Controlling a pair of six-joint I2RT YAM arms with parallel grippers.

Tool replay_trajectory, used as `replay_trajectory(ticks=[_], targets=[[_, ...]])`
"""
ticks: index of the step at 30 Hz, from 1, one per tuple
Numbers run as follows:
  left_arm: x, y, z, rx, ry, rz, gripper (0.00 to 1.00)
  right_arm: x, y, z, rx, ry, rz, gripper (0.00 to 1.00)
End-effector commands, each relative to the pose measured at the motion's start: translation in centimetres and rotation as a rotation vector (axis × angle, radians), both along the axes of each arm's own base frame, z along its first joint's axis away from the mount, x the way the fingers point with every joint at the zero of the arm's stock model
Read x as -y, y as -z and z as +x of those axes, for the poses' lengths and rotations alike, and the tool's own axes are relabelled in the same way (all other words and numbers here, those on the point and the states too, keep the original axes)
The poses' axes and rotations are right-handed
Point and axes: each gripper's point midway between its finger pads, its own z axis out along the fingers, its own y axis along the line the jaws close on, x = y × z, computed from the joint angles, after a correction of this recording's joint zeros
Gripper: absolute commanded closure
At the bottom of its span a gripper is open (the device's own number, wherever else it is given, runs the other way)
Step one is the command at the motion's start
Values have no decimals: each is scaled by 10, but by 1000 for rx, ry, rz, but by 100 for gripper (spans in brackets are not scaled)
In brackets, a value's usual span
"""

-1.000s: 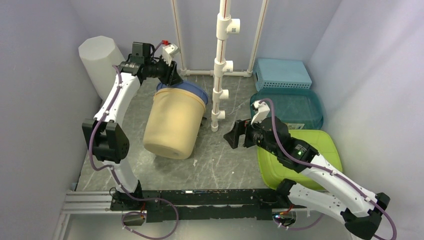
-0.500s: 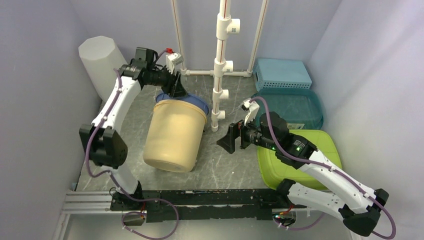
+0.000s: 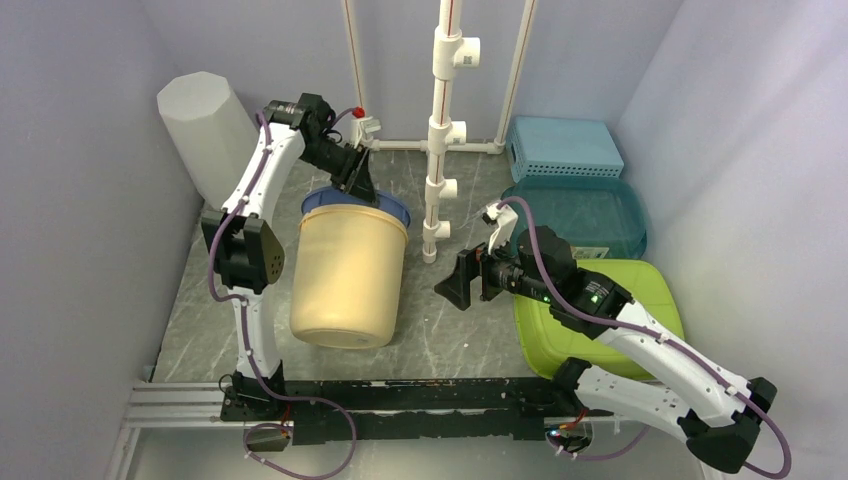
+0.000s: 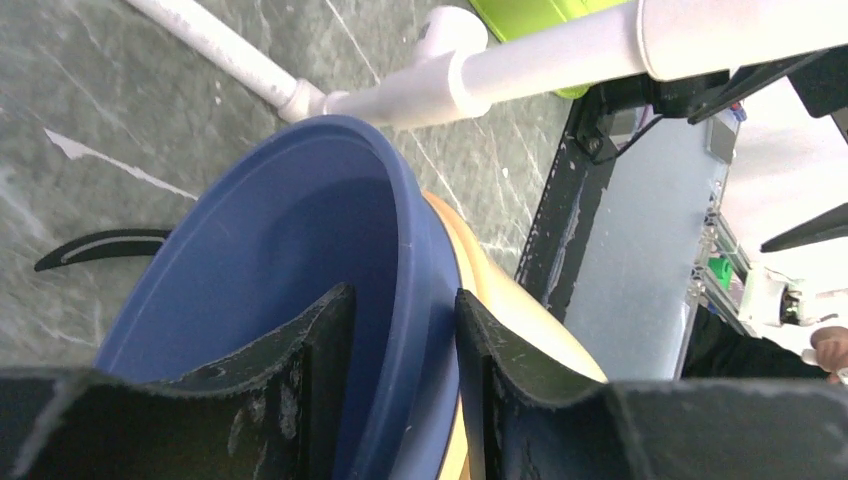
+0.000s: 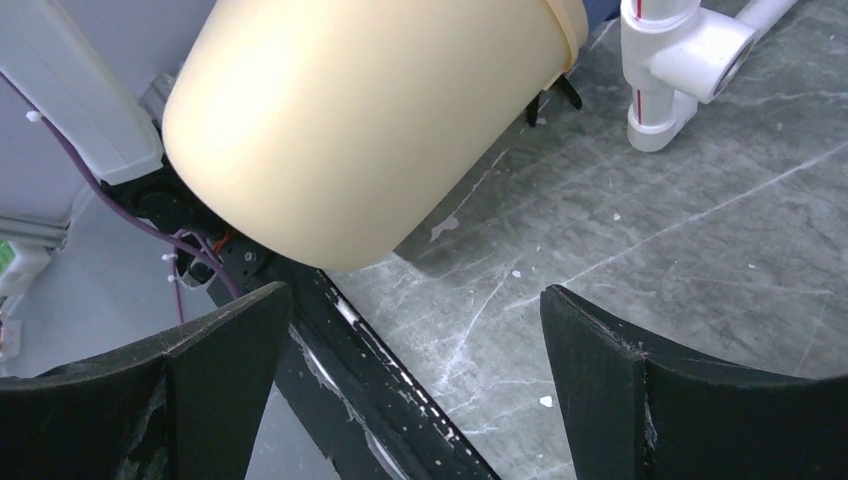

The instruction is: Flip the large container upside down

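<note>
The large container [image 3: 345,270] is a cream bucket with a blue inside [image 4: 260,250]. It is tipped on its side, mouth toward the back wall and base toward the near edge. My left gripper [image 3: 357,185] is at the far rim, one finger inside the blue wall and one outside on the cream wall, shut on that rim [image 4: 400,295]. My right gripper [image 3: 455,283] hangs open to the right of the container, apart from it. In the right wrist view the cream base [image 5: 370,120] sits ahead of the wide-open right gripper [image 5: 415,300], raised above its shadow on the table.
A white pipe post [image 3: 440,130] stands just right of the container's mouth. A grey bin [image 3: 200,120] is at the back left. A light blue basket [image 3: 563,147], teal tray [image 3: 580,215] and green tray [image 3: 600,310] fill the right side. A black rail [image 3: 400,400] runs along the near edge.
The left gripper has shifted toward the near edge along with the far rim. The container's base now points more squarely at the near edge. The right gripper has edged left.
</note>
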Motion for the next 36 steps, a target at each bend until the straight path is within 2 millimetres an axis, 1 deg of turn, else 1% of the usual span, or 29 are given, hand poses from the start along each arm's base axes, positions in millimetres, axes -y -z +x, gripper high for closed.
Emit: replay_trajectory(ticks=[1, 4, 5, 7, 10, 13, 14, 15, 17, 19, 22, 24, 25, 26, 28, 29, 31, 34, 36], targets=[[-15, -6, -23, -10, 23, 59, 81, 3, 5, 4, 6, 19, -23, 0], [-15, -30, -30, 48, 11, 39, 89, 4, 3, 5, 10, 29, -17, 0], [-17, -42, -34, 81, 0, 35, 92, 4, 3, 5, 9, 31, -14, 0], [-20, -60, -41, 134, -33, 40, 97, 5, 2, 3, 5, 33, -6, 0], [-27, -87, -56, 217, -92, 46, 97, 5, -1, 1, -1, 37, 14, 0], [-38, -113, -67, 335, -207, 61, 97, 3, -1, -3, -19, 24, 33, 0], [-42, -121, -75, 364, -244, 58, 98, 3, -1, -4, -27, 22, 37, 0], [-46, -123, -82, 378, -276, 61, 97, 2, 2, -5, -40, 23, 39, 0], [-54, -134, -94, 432, -358, 56, 97, 0, 5, -6, -59, 25, 55, 0], [-67, -135, -106, 451, -440, 86, 97, -2, 10, -7, -80, 30, 74, 0], [-84, -121, -120, 443, -523, 153, 97, -6, 17, -9, -114, 31, 98, 0], [-94, -111, -127, 430, -560, 209, 97, -8, 22, -10, -132, 32, 108, 0], [-98, -106, -130, 420, -571, 229, 97, -9, 24, -11, -140, 32, 111, 0], [-96, -103, -133, 417, -562, 222, 97, -9, 26, -11, -147, 34, 113, 0], [-89, -96, -134, 398, -547, 193, 97, -10, 29, -11, -155, 38, 115, 0], [-81, -93, -134, 395, -525, 171, 97, -10, 30, -10, -157, 43, 114, 0], [-70, -87, -128, 410, -515, 168, 97, -9, 30, -9, -158, 52, 114, 0], [-45, -82, -119, 451, -508, 134, 97, -4, 30, -9, -158, 76, 113, 0], [-26, -79, -118, 472, -479, 136, 97, 0, 31, -9, -158, 96, 112, 0]])
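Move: At the left fingers is the blue container's far upper rim. Its middle is about 9 cm back, 2 cm left and 9 cm below that hand; the large beige container around it centres about 14 cm back, 3 cm left and 10 cm down. The pipe stand's foot is 10 cm back, 12 cm right, and the white container 28 cm left, 7 cm ahead. From the right hand the beige container lies about 5 cm ahead, 21 cm left, 12 cm lower. Hauling the far rim up and back towards the base, the left hand draws back some 14 cm, climbs about 12 cm, then sinks slightly, drifting left and partly back right. The wrist tips up and turns counter-clockwise, about 25 degrees each; midway the fingers close down tight on the blue rim. The open, empty right hand sinks about 5 cm, tipping down slightly. ##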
